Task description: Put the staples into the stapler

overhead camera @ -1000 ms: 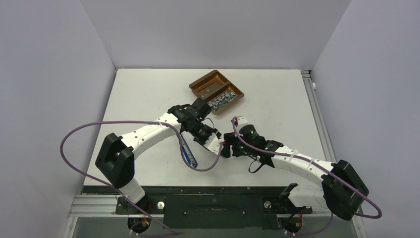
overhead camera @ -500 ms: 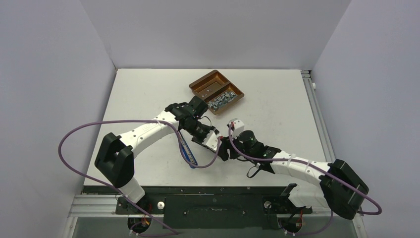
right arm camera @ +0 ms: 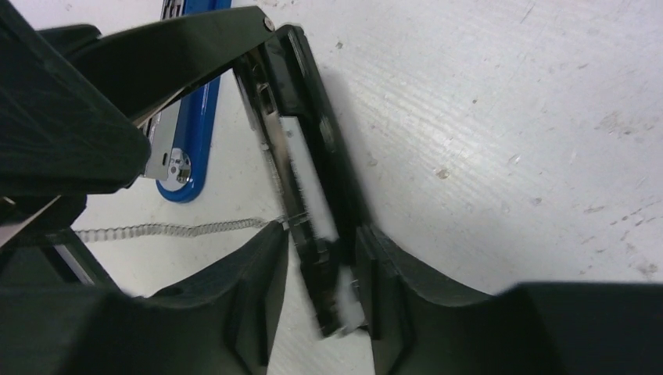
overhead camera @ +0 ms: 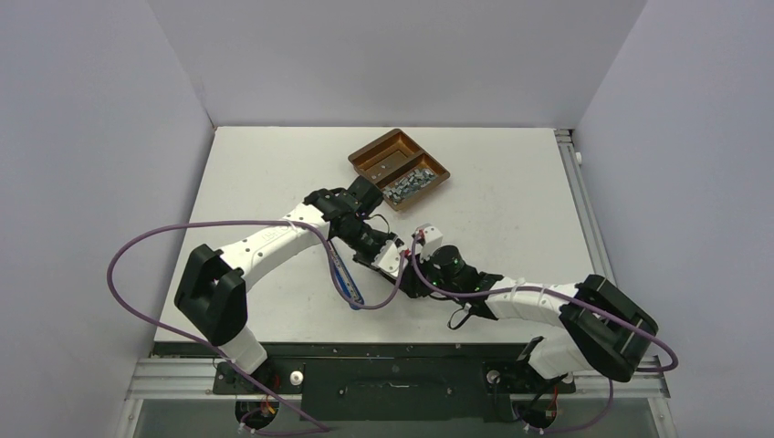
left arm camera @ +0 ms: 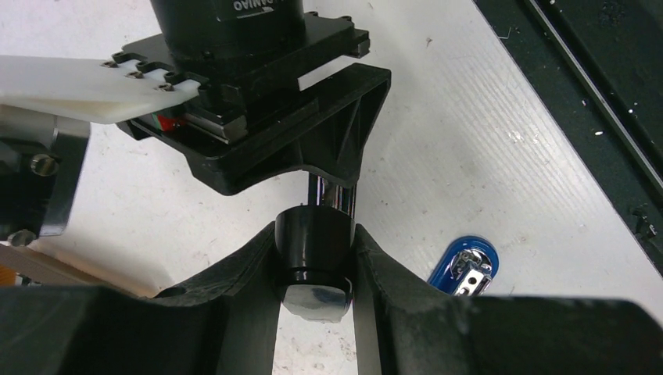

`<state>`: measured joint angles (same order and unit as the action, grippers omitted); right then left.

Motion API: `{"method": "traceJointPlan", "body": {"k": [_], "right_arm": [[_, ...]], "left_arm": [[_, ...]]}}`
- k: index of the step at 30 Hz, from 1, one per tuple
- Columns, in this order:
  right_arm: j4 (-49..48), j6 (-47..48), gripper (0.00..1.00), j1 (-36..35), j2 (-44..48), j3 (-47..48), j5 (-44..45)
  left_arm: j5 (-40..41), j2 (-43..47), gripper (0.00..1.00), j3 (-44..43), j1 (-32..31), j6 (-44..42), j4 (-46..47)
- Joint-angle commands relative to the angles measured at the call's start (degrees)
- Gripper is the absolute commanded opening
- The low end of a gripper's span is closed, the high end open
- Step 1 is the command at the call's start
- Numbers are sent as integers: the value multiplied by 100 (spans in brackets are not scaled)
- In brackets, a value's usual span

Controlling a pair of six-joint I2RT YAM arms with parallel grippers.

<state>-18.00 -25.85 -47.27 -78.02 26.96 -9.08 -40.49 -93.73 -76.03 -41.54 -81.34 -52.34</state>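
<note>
The stapler lies opened out at mid-table, its blue base [overhead camera: 347,281] flat on the surface and also showing in the wrist views [left arm camera: 464,267] [right arm camera: 190,141]. My left gripper [overhead camera: 376,248] [left arm camera: 314,269] is shut on the rounded black end of the stapler's lifted top arm [left arm camera: 313,254]. My right gripper [overhead camera: 408,274] [right arm camera: 322,234] closes from the opposite side on the same black arm with its metal rail [right arm camera: 301,168]; both fingertips look to touch it. A thin coiled spring [right arm camera: 172,230] trails left from the rail. The staples [overhead camera: 409,184] lie heaped in the brown tray's near compartment.
The brown two-compartment tray [overhead camera: 376,151] stands at the back of the table, just beyond the left wrist. Purple cables loop off both arms. The black frame rail runs along the table's near edge [left arm camera: 594,94].
My right arm has swung left and its gripper has narrowed around the stapler's black arm. The left gripper shifted slightly and keeps its hold.
</note>
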Motion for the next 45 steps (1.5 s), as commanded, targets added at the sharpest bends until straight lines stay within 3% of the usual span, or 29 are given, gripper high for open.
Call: {"method": "traceJointPlan", "body": {"k": [1,3,13,20,27,39,45], "right_arm": [[-442,-237,28,-166,-134,-109,385],[-405,-361,21,-252,-131,-211,664],[-247,-652,18,-667,69,-704,1439],[-112,-782,15,-750,144,-833,1495],[52,-888,14,-847,217,-838,1595],[36,-986,11,-1038,-70,-676,1534],[-146,-1075,11,-1047,-97,-727,1380]], "left_arm": [[-379,341,6,-231,-9,214,572],[-370,369,5,-198,41,299,748],[-304,411,4,-116,319,566,1471],[-112,633,6,656,497,1061,3188],[-22,282,6,225,1056,1642,3185],[206,-134,8,8,1750,1892,3082],[300,-744,9,-742,2000,1960,1997]]}}
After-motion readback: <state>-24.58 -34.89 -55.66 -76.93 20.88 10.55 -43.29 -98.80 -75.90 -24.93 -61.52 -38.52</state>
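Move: The black stapler already spans both hands: the left holds the free end of its raised lid, with the stapler's middle about 8 cm below and 3 cm forward and left. From the right hand, near the body's nose, that middle is some 4 cm ahead, 3 cm left. The opened blue stapler lies about 15 cm left and 6 cm ahead of the right hand; the staple box is 27 cm ahead of it, 2 cm left. The black stapler's nose gets pinched first, as the right fingers close on it and hold, sinking 1–2 cm and turning slightly clockwise. The left hand keeps its grip on the lid end and draws it away from the nose, creeping at first, then sweeping some 11 cm forward and 5 cm left while turning about 30 degrees counter-clockwise. ##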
